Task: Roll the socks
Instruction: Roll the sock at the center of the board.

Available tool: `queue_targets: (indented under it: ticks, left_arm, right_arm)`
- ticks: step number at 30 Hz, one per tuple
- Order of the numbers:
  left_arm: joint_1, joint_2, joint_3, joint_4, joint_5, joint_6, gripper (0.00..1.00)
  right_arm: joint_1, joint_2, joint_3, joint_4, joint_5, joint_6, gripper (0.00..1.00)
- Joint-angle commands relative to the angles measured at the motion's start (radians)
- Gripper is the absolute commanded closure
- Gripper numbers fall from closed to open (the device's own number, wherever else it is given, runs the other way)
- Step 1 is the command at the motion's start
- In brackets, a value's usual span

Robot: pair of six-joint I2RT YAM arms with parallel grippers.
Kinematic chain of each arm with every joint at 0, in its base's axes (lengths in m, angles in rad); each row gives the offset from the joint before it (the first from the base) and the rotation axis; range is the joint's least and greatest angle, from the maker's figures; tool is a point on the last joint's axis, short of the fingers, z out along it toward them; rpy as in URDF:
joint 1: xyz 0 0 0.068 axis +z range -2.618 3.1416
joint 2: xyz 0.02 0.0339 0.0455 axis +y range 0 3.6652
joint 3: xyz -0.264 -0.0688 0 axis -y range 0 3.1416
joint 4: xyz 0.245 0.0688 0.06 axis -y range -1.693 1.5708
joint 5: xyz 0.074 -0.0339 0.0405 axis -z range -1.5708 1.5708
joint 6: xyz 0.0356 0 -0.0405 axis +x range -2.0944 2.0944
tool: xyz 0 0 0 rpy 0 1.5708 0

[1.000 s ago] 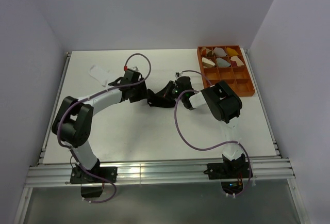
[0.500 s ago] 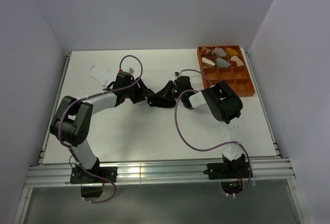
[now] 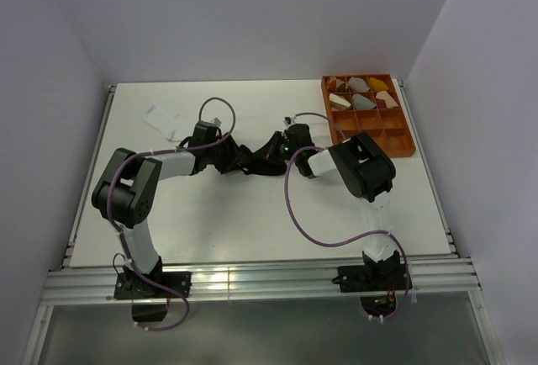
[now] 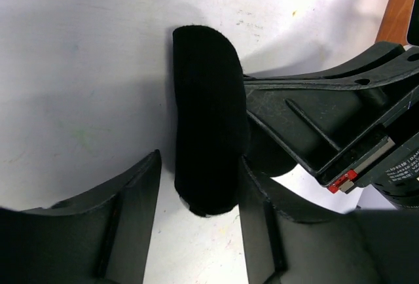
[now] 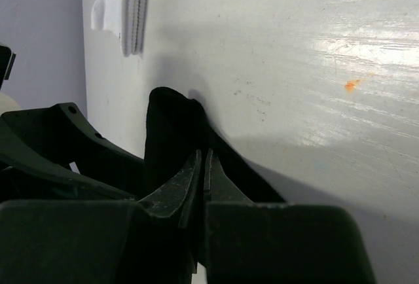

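Note:
The black sock (image 4: 206,133) lies on the table as a thick folded band. Its near end sits between the fingers of my left gripper (image 4: 200,159). That gripper is open: the right finger (image 4: 262,218) touches the fabric and a strip of table shows beside the left finger (image 4: 131,225). From above, the left gripper (image 3: 234,159) and right gripper (image 3: 276,150) face each other across the black sock (image 3: 255,161). My right gripper (image 5: 203,156) is shut, pinching the edge of the black sock (image 5: 167,127) and holding it slightly raised. The white sock (image 3: 163,119) lies flat at the far left, away from both grippers.
An orange compartment tray (image 3: 370,140) stands at the back right; its far cells hold rolled bundles (image 3: 361,94) in tan, grey, yellow and brown. The white sock (image 5: 131,9) also shows far ahead in the right wrist view. Purple cables loop over both arms.
The left arm has swung its wrist lower and nearer the sock's end, and its jaws have narrowed a little. The right arm and its pinch have not moved.

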Motion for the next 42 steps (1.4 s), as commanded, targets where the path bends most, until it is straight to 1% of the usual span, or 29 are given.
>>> queue_targets:
  ticks: [1, 3, 5, 6, 8, 9, 11, 12, 14, 15, 16, 18, 19, 22, 23, 26, 28, 29, 30, 33, 39, 42]
  left_arm:
    - [0.002, 0.028, -0.005, 0.047, 0.03, 0.0, 0.48]
    - [0.002, 0.037, -0.007, 0.049, 0.036, 0.006, 0.52]
    - [0.002, 0.041, -0.014, 0.054, 0.041, 0.009, 0.54]
    - [0.002, 0.046, -0.016, 0.057, 0.039, 0.009, 0.58]
    - [0.0, 0.052, -0.022, 0.06, 0.041, 0.01, 0.62]
    - [0.0, 0.058, -0.022, 0.061, 0.042, 0.013, 0.67]
    - [0.0, 0.061, -0.023, 0.061, 0.042, 0.015, 0.73]
    - [0.0, 0.061, -0.022, 0.054, 0.035, 0.018, 0.8]
    - [0.0, 0.058, -0.019, 0.041, 0.024, 0.026, 0.88]
    - [-0.001, 0.055, -0.016, 0.034, 0.009, 0.033, 0.97]
    - [-0.003, 0.052, -0.008, 0.011, -0.003, 0.041, 1.0]
    - [-0.004, 0.04, -0.002, -0.014, -0.028, 0.058, 1.0]
    - [-0.006, 0.035, 0.009, -0.041, -0.057, 0.064, 1.0]
    - [-0.018, 0.025, 0.036, -0.089, -0.124, 0.093, 1.0]
    - [-0.021, 0.021, 0.045, -0.135, -0.143, 0.102, 1.0]
    - [-0.041, 0.021, 0.088, -0.202, -0.21, 0.139, 1.0]
    - [-0.064, 0.021, 0.128, -0.241, -0.253, 0.155, 1.0]
    - [-0.073, 0.023, 0.145, -0.261, -0.296, 0.162, 1.0]
    - [-0.082, 0.032, 0.165, -0.311, -0.297, 0.178, 1.0]
    - [-0.124, 0.052, 0.261, -0.4, -0.408, 0.207, 1.0]
    - [-0.217, 0.103, 0.39, -0.521, -0.554, 0.245, 1.0]
    - [-0.254, 0.141, 0.45, -0.578, -0.586, 0.259, 1.0]
  right_arm:
    - [0.013, -0.031, 0.003, -0.051, 0.037, -0.044, 1.0]
    - [0.013, -0.029, 0.005, -0.051, 0.036, -0.047, 1.0]
    - [0.013, -0.028, 0.005, -0.05, 0.034, -0.047, 1.0]
    - [0.013, -0.025, 0.006, -0.05, 0.034, -0.047, 1.0]
    - [0.015, -0.025, 0.009, -0.053, 0.034, -0.05, 1.0]
    - [0.015, -0.025, 0.011, -0.054, 0.034, -0.051, 1.0]
    - [0.017, -0.028, 0.009, -0.053, 0.034, -0.059, 1.0]
    - [0.018, -0.031, 0.008, -0.05, 0.033, -0.061, 1.0]
    - [0.015, -0.041, 0.005, -0.048, 0.027, -0.062, 1.0]
    - [0.017, -0.049, 0.003, -0.05, 0.025, -0.064, 1.0]
    - [0.017, -0.057, 0.001, -0.053, 0.027, -0.068, 0.93]
    - [0.015, -0.1, -0.003, -0.071, 0.031, -0.076, 0.85]
    - [0.015, -0.118, -0.002, -0.086, 0.042, -0.097, 0.76]
    - [0.013, -0.19, -0.006, -0.145, 0.066, -0.125, 0.61]
    - [0.01, -0.225, -0.015, -0.151, 0.073, -0.125, 0.59]
    - [-0.002, -0.28, -0.051, -0.165, 0.113, -0.128, 0.57]
    - [-0.011, -0.291, -0.063, -0.166, 0.113, -0.128, 0.57]
    - [-0.014, -0.291, -0.066, -0.171, 0.107, -0.125, 0.57]
    - [-0.016, -0.284, -0.066, -0.172, 0.1, -0.119, 0.58]
    - [-0.017, -0.27, -0.083, -0.139, 0.08, -0.085, 0.59]
    - [-0.017, -0.213, -0.075, -0.062, 0.03, 0.004, 0.59]
    - [-0.017, -0.186, -0.077, -0.014, 0.018, 0.04, 0.57]
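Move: The folded cuff end of the black sock lies between the left hand's open fingers, its middle about 2 cm ahead, 1 cm right and 1 cm below; the white sock is some 18 cm left of that hand and 11 cm farther out. From the right hand, whose shut fingers already hold the black sock down, that folded end is about 8 cm left, level fore and aft, and the free right end about 3 cm right and 4 cm back. The black sock's folded end is pinched as the left fingers close on it, easing slightly right and down; keeping that grip, the left hand turns some 30 degrees until its fingers point steeply down, drifting about 1 cm right and rising a little. The right hand holds still at first, then opens, lets go of the sock, lifts about 8 cm and sinks back 3 cm with fingers open, ending slightly right of its old spot. ##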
